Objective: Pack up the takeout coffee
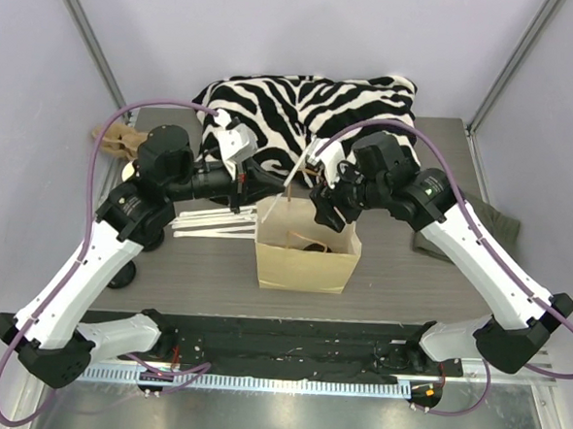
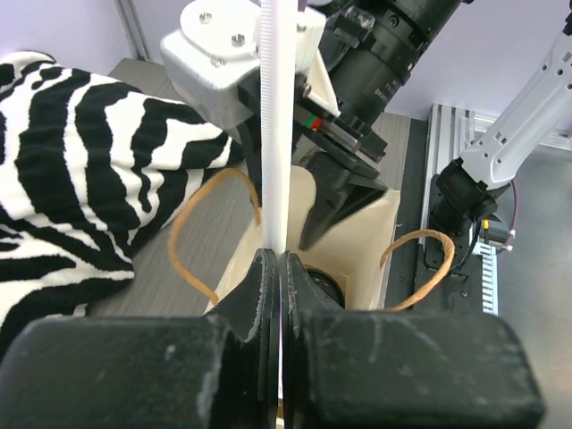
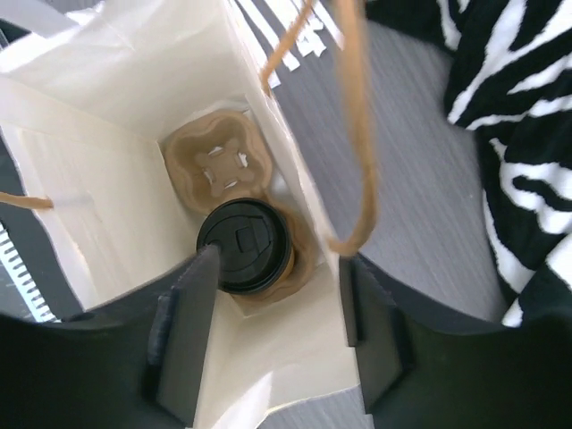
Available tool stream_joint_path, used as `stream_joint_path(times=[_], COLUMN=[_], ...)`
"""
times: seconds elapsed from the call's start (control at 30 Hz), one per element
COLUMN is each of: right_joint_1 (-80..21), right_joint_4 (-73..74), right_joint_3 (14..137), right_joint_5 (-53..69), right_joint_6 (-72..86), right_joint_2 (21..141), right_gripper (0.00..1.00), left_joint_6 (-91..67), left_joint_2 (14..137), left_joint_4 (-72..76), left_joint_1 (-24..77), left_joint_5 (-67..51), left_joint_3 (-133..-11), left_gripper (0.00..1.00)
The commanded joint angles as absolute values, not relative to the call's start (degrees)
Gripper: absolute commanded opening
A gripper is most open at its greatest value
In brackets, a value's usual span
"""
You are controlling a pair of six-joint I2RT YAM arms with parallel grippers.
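Note:
The takeout coffee [image 3: 246,244], a brown paper cup with a black lid, sits in a cardboard carrier [image 3: 214,165] at the bottom of the open paper bag [image 1: 303,259]. My right gripper [image 3: 277,295] hangs open over the bag's mouth, holding nothing. Both of its fingers are up at the bag's rim, well above the lid. My left gripper [image 2: 274,259] is shut on a thin white wrapped straw [image 2: 277,134] that slants over the left side of the bag's mouth. Past the left fingers, the lid [image 2: 329,288] peeks out inside the bag.
A zebra-striped cloth [image 1: 313,104] lies behind the bag. Several white wrapped straws [image 1: 213,225] lie on the table left of the bag. The bag's brown rope handles [image 3: 357,134] arch over its rim. A dark cloth [image 1: 500,228] sits at the right edge.

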State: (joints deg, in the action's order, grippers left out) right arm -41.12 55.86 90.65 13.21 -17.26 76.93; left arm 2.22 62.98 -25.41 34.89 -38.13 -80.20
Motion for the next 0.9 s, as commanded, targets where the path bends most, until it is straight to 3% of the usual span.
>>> stream_joint_path(times=[0.0, 0.03, 0.3, 0.57, 0.87], right_joint_1=[-40.43, -40.43, -40.34, -39.73, -32.44], right_joint_4=[55.63, 55.9, 58.97, 61.61, 63.11], right_joint_3=[95.97, 97.72, 100.46, 98.44, 94.92], right_joint_5=[13.36, 13.62, 10.21, 5.54, 6.68], right_joint_6=[-15.39, -15.03, -13.45, -8.19, -7.47], right_joint_2=[77.52, 77.61, 74.8, 68.83, 63.28], right_gripper=[0.68, 0.75, 0.94, 0.98, 1.0], left_joint_6=[1.06, 0.79, 0.26, 1.14, 3.77], left_joint_2=[64.68, 64.95, 66.97, 69.95, 70.4], left_joint_4=[-20.04, -19.87, -16.97, -19.15, -24.77], left_joint_1=[36.3, 36.65, 38.41, 42.01, 44.47], left_joint_5=[-37.79, -37.79, -36.82, -35.87, -34.72], left_joint_3=[-81.03, -81.47, -80.51, -78.84, -76.02], left_gripper=[0.0, 0.0, 0.0, 0.0, 0.0])
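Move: About 5 cm to the right of the left hand, which already holds the white straw, is the middle of the bag's open mouth, some 14 cm below and a couple of centimetres back. The lidded coffee cup stands inside the bag, some 8 cm right, 2 cm back and 33 cm down; the loose straws lie 18 cm left and 9 cm ahead on the table. From the already opening right hand, the bag's mouth is 6 cm left, 2 cm back and 4 cm below. Sliding the pinched straw to the right over the bag's mouth, the left hand travels about 5 cm almost level, then sinks some 6 cm towards the opening with a slight wrist tilt, its grip kept. The right hand finishes opening wide, rises from the bag's far right corner and swings off to the right, about 8 cm, turning clockwise. ##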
